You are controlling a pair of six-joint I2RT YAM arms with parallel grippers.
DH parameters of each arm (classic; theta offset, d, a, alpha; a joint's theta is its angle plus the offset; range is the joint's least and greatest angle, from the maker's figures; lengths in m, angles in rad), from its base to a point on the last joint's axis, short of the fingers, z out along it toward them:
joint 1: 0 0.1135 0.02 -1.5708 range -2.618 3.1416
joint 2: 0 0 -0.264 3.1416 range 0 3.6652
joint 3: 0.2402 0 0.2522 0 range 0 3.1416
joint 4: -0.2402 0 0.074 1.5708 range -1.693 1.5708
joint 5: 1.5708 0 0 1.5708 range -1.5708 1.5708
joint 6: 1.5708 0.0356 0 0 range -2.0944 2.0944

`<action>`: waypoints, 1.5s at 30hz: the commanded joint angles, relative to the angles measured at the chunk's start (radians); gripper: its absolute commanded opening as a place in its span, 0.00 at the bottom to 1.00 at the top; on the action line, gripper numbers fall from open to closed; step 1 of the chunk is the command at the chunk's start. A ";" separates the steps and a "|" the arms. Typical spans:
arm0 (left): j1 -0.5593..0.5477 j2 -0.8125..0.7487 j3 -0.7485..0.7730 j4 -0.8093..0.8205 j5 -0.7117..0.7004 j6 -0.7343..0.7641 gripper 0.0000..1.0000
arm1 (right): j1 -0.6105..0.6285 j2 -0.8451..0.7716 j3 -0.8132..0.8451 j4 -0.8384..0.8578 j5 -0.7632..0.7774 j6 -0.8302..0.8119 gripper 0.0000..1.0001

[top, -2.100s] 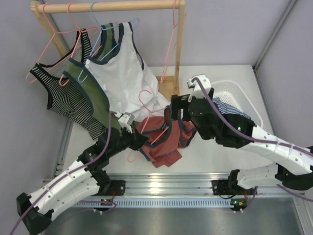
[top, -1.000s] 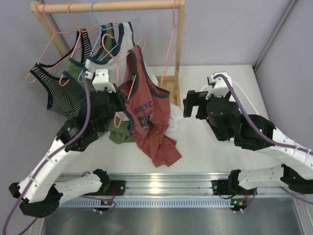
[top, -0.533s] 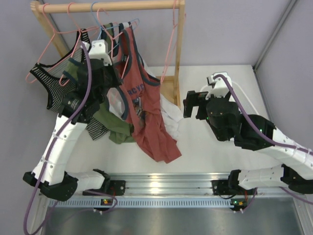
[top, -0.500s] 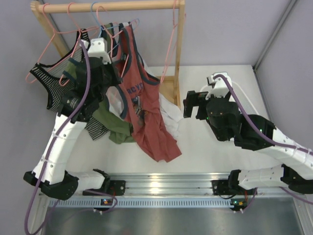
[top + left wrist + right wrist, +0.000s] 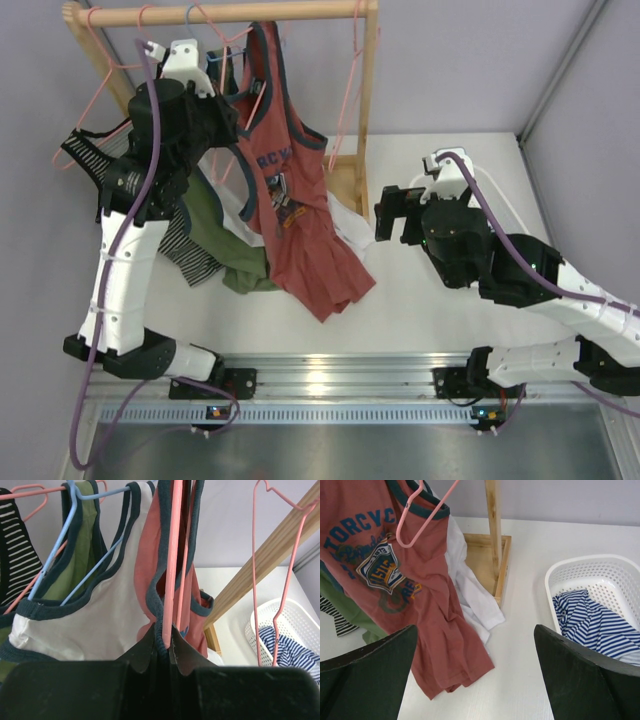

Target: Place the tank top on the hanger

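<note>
The rust-red tank top [image 5: 290,210] hangs on the pink hanger [image 5: 252,100], raised close under the wooden rail [image 5: 250,12]. Its hem reaches the table. I cannot tell whether the hook is over the rail. My left gripper [image 5: 232,100] is up at the shirt's shoulder. In the left wrist view it [image 5: 167,637] is shut on the tank top's [image 5: 150,575] navy trim, where the hanger wire [image 5: 172,555] runs down to it. My right gripper [image 5: 388,215] is open and empty, right of the shirt. In the right wrist view it [image 5: 475,680] faces the tank top [image 5: 420,615] and hanger [image 5: 427,517].
A white tank top [image 5: 100,620] on a light blue hanger [image 5: 65,545], an olive one [image 5: 225,235] and a striped one [image 5: 85,150] hang left. An empty pink hanger [image 5: 255,580] hangs by the rack's right post [image 5: 368,90]. A white basket [image 5: 600,570] holds striped cloth [image 5: 600,625].
My left arm has lifted the tank top on its hanger off the table and up to the rail, swinging left. The right gripper pulled back right, then stayed still.
</note>
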 commanded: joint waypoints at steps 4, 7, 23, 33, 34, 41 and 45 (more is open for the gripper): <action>0.030 0.032 0.063 0.030 0.077 0.007 0.00 | 0.016 -0.018 0.039 0.005 0.000 0.006 1.00; 0.051 0.054 0.061 0.043 0.099 0.010 0.00 | 0.016 -0.012 0.040 0.006 -0.003 0.004 1.00; 0.096 0.149 0.052 0.116 0.160 0.064 0.00 | 0.016 -0.006 0.020 0.017 -0.008 0.003 1.00; 0.096 0.103 -0.097 0.161 0.154 0.056 0.00 | 0.016 -0.017 -0.015 0.026 -0.025 0.020 1.00; 0.096 0.100 -0.114 0.165 0.152 0.056 0.00 | 0.016 -0.015 -0.017 0.025 -0.025 0.020 1.00; 0.098 0.048 -0.166 0.181 0.155 0.067 0.11 | 0.016 -0.014 -0.026 0.034 -0.028 0.018 1.00; 0.096 0.019 -0.166 0.165 0.148 0.067 0.38 | 0.016 -0.012 -0.036 0.046 -0.037 0.014 1.00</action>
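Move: The left hand holds the near end of the pink hanger with a strap of the red tank top. The rail spot for its hook lies roughly 20 cm ahead, about 1 cm right and 6 cm higher. On the rail, the blue hanger with the white tank top is about 7 cm left of that spot, and the bare pink hanger some 18 cm right of it, both hanging about 6 cm below rail height. From the idle right hand the spot is about 34 cm ahead, 26 cm left and 15 cm up. Downward and forward together, the left hand carries the hanger and red tank top about 8 cm lower and 7 cm farther out, tipping its fingertips down a little, to set the hook over the rail. It then eases back and up a centimetre or so as the fingers start to open around the hanger end and strap. ##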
